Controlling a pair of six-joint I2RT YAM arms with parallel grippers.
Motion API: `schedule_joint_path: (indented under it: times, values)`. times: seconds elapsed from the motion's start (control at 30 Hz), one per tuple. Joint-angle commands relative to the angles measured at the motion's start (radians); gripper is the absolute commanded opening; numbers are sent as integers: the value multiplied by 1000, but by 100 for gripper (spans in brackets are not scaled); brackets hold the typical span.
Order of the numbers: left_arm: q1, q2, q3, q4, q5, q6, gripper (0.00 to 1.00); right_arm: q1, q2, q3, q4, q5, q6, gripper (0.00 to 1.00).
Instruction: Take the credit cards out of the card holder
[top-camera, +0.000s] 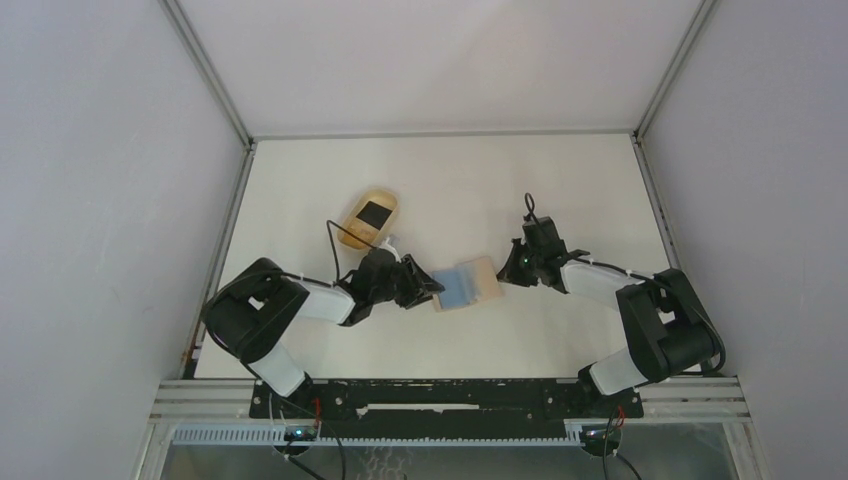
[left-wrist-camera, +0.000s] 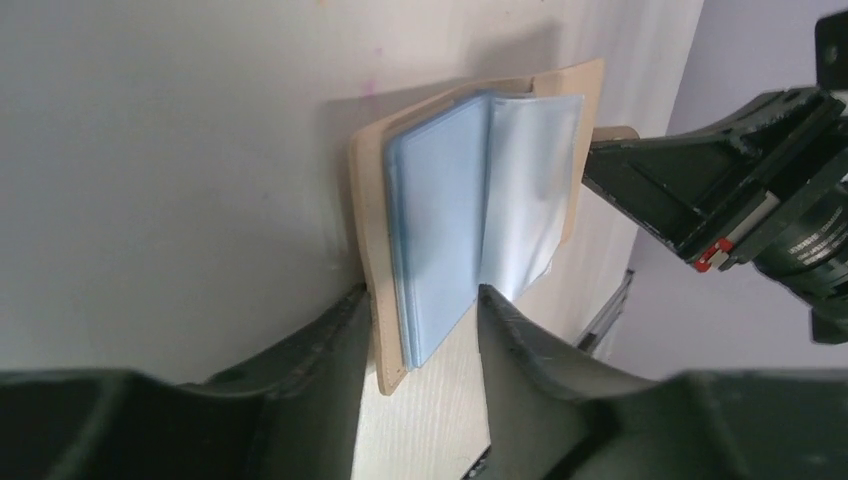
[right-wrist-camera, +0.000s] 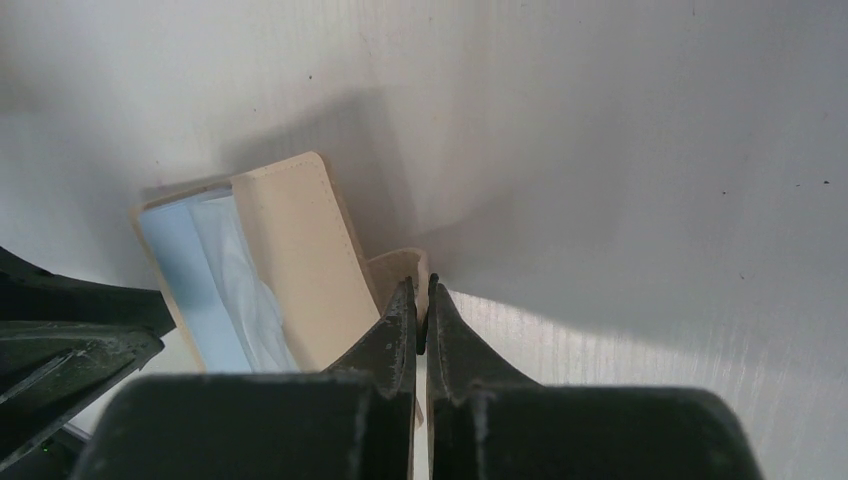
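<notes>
The tan card holder (top-camera: 487, 275) lies spread open mid-table, showing light blue credit cards (top-camera: 458, 287) and a clear sleeve (left-wrist-camera: 525, 190). In the left wrist view the stack of cards (left-wrist-camera: 440, 240) sits against the tan cover (left-wrist-camera: 365, 200). My left gripper (left-wrist-camera: 420, 300) is open, its jaws straddling the near edge of cover and cards; one finger (left-wrist-camera: 340, 340) rests by the cover's outside. My right gripper (right-wrist-camera: 421, 290) is shut on the holder's small tab (right-wrist-camera: 405, 268), at the holder's (right-wrist-camera: 300, 250) right end.
An oval tan tray (top-camera: 385, 195) with a dark rectangle inside lies behind the left gripper (top-camera: 432, 287). Metal frame posts and grey walls bound the table on the left, right and far sides. The right gripper (top-camera: 508, 268) faces the left one across the holder.
</notes>
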Motion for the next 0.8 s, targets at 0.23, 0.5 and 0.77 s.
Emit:
schedule_joint_path:
  times: [0.23,0.5,0.77]
  values:
    - [18,-8,-79,48,0,-28,21,-7,-12,2,59,-45,15,0]
    - [19,-35,-73,48,-3,-12,0,-5,-28,-4,59,-48,12,0]
    - [19,-164,156,-343,-74,209,0,40,-163,40,-27,59,-54,55]
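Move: The card holder lies opened, its middle about 6 cm to the left hand's right, 1 cm ahead and 2 cm lower. Its left edge runs between the open left fingers, about 1 cm back, 1 cm to the left and 2 cm below that hand. The tray with the dark card is some 13 cm ahead and 13 cm to the left of the left hand. From the right hand, already pinching the holder's tab, the holder's middle is about 6 cm left and 1 cm back. The card holder's left edge is pinched by the left gripper, which sinks about 1.5 cm while easing left and slightly back, shuts its fingers fully and then starts to rise by about 1 cm. The right gripper keeps the tab pinched almost in place until the left has closed, then opens about halfway and rises some 2 cm, the tab still between its parted fingers. ##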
